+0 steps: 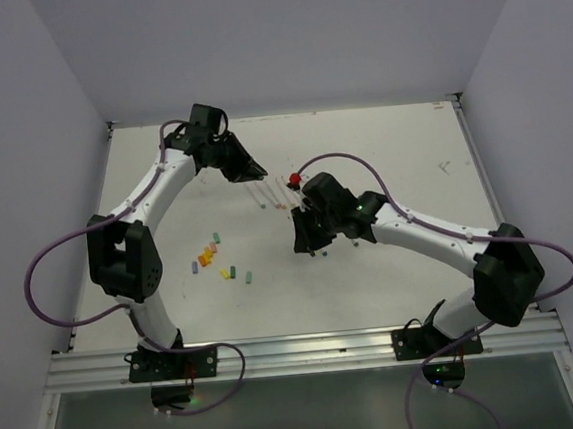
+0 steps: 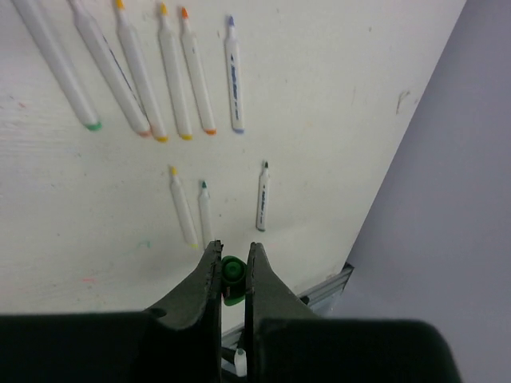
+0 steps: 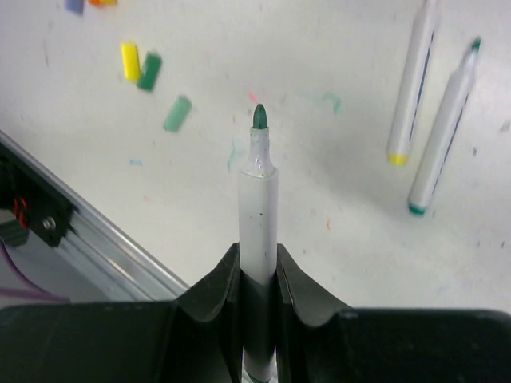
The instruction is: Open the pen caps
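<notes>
My left gripper [image 2: 233, 249] is shut on a small green pen cap [image 2: 232, 273], held above the table. In the top view this gripper [image 1: 259, 173] hangs at the back, over a row of white pens [image 1: 270, 198]. My right gripper [image 3: 259, 251] is shut on the barrel of a white pen [image 3: 259, 199] whose dark green tip [image 3: 259, 117] is bare and points away from the wrist. That gripper [image 1: 302, 245] sits mid-table. Loose pen caps [image 1: 210, 253] in several colours lie left of it.
Several uncapped pens [image 2: 172, 72] lie side by side under the left wrist, and three shorter ones [image 2: 204, 209] nearer. Two pens [image 3: 444, 128] lie right of the right gripper. A small red part [image 1: 295, 180] sits on the right arm's wrist. The metal rail [image 1: 308, 348] edges the table's front.
</notes>
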You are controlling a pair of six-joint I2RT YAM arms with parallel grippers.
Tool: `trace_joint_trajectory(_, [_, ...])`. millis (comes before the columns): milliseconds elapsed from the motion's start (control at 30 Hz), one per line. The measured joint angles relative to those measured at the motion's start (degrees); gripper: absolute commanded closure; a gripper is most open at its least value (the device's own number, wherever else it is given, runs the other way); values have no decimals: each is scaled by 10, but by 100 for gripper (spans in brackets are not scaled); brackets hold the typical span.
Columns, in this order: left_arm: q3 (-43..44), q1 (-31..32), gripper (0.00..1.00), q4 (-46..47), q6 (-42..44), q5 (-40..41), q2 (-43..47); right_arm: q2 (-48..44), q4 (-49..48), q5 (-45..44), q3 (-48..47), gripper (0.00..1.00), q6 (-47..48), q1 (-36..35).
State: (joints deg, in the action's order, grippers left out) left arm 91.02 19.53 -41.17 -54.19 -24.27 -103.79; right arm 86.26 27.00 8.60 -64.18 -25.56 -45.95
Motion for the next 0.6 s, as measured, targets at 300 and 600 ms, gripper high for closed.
trace_joint_trajectory(300, [11,-27,100,-2,37,47,-1,-57,75,-18,19,100,-11,22])
trace_joint_trajectory(600, [-150,80,100,9,115,61,71,16,106,-5,-46,100,41,292])
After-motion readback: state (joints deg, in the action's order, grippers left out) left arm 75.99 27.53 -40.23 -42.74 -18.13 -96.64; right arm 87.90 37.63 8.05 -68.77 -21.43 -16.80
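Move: The left hand, holding the green cap, is bound for the cap cluster: its nearest light green cap lies about 10 cm back, 6 cm left and 17 cm below, with a dark green cap 4 cm farther left and about 1 cm farther out. The right hand holds the bared pen; the end pen of the near row, beside which it belongs, lies about 16 cm ahead, 14 cm right, 12 cm below. The row's middle pen is about 14 ahead and 5 right, its yellow pen 15 ahead and 2 right. The right fingers keep the uncapped green pen and the left fingers keep its cap. The right hand backs off about 3 cm, then swings forward and right, roughly 13 cm each way and nearly level, towards the end pen, turning some 25 degrees clockwise. The left hand eases about 3 cm forward and left, then reverses, drawing back about 10 cm, sinking 5 and coming back right, towards the loose caps. ##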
